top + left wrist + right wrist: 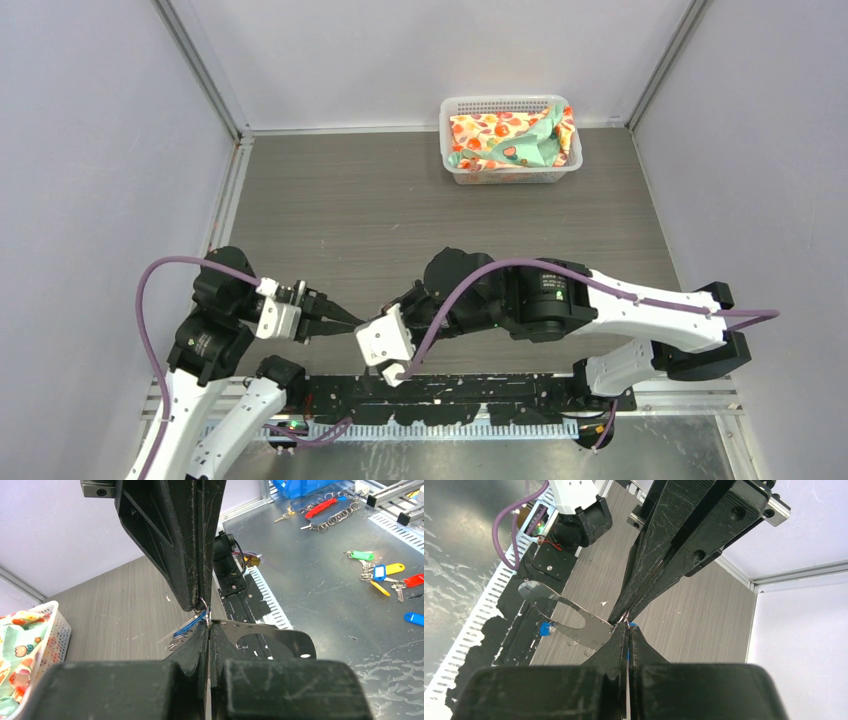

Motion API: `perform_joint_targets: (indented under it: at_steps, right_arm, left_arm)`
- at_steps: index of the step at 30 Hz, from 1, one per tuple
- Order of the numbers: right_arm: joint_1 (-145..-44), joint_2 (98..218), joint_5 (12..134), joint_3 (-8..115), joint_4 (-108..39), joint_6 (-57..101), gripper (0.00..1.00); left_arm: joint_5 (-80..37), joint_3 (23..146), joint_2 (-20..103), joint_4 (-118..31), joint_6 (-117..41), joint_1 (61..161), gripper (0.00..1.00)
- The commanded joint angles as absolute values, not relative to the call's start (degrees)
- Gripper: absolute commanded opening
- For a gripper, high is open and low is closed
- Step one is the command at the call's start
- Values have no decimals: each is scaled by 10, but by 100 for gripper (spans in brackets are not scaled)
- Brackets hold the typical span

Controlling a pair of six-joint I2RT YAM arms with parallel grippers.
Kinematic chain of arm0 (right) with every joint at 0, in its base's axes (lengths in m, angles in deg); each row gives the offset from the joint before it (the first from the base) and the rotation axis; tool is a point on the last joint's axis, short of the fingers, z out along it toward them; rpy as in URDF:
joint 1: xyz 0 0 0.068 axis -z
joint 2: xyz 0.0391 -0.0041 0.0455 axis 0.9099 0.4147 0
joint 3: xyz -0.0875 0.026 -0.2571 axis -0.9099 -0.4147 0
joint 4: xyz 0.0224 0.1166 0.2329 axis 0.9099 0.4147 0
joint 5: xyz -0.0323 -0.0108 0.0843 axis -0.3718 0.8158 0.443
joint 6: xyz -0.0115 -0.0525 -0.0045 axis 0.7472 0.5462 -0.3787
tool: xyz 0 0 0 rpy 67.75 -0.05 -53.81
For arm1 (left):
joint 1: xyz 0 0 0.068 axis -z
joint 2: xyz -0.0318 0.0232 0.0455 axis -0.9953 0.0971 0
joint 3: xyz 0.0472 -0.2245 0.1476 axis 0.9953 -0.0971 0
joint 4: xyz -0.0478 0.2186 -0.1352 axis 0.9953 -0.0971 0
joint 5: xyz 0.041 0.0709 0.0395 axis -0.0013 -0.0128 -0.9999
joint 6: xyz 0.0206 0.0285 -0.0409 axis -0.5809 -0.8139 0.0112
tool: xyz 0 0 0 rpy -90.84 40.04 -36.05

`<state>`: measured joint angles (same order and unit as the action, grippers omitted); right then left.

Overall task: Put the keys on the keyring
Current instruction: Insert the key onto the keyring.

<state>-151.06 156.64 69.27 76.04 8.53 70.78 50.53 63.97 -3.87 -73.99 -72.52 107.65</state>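
Note:
My two grippers meet tip to tip high over the table's near middle. The left gripper [208, 625] is shut on the thin edge of the keyring [272, 636], a flat silvery loop with a wide opening that sticks out toward the near edge. The right gripper [626, 626] is shut on a key [188, 628]; its blue head shows between the jaws. A small wire ring glints where the tips touch. Another blue-headed key [544, 628] lies below the keyring [574, 617]. In the top view the left gripper [352, 322] shows, while the wrists hide both keys and the keyring.
A white basket [455, 165] of patterned cloth stands at the back of the table. A black rail [450, 400] runs along the near edge by the arm bases. Past it, a metal bench [325, 580] carries several coloured key tags.

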Motion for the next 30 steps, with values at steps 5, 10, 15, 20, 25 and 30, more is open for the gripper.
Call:
perform_joint_targets:
  at_steps: [5,10,15,20,25,30]
  right_arm:
    - [-1465,1615,744,826,73,644,1]
    - [-1453,1626,769,834,79,633,7]
    - [-1454,1646,766,862,114,620,9]
    - [-1453,1662,751,874,115,599,18]
    - [-1454,1670,734,870,97,590,23]
    - [-1453,1670,716,865,80,582,30]
  left_arm:
    - [537,646,-45,-712,-733,1082,0]
    - [537,643,-47,-712,-735,1081,0]
    - [535,640,-51,-712,-735,1081,0]
    - [534,640,-52,-712,-737,1081,0]
    - [533,640,-57,-713,-736,1081,0]
    - [533,637,-59,-712,-737,1082,0]
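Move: The keyring, pinched in the left fingertips at their grip point, lies barely 1 cm to the right hand's left, about 1 cm back and 1 cm below. The blue-tagged key hangs close under the right fingertips, some 1 cm ahead, 2 cm to the right and 2 cm down from the right hand. The curved metal plate reaches back towards the bases, its middle about 6 cm back from the right hand, 1 cm left and 3 cm lower. The ring with the blue-tagged key is let go by the right fingers, which spread to about a third of their range while the right hand eases some 1.5 cm left, towards the left fingertips. The right wrist rolls about 15 degrees as it goes, its forward side dipping. The left hand stays nearly in place and keeps its pinch on the ring beside the plate. ##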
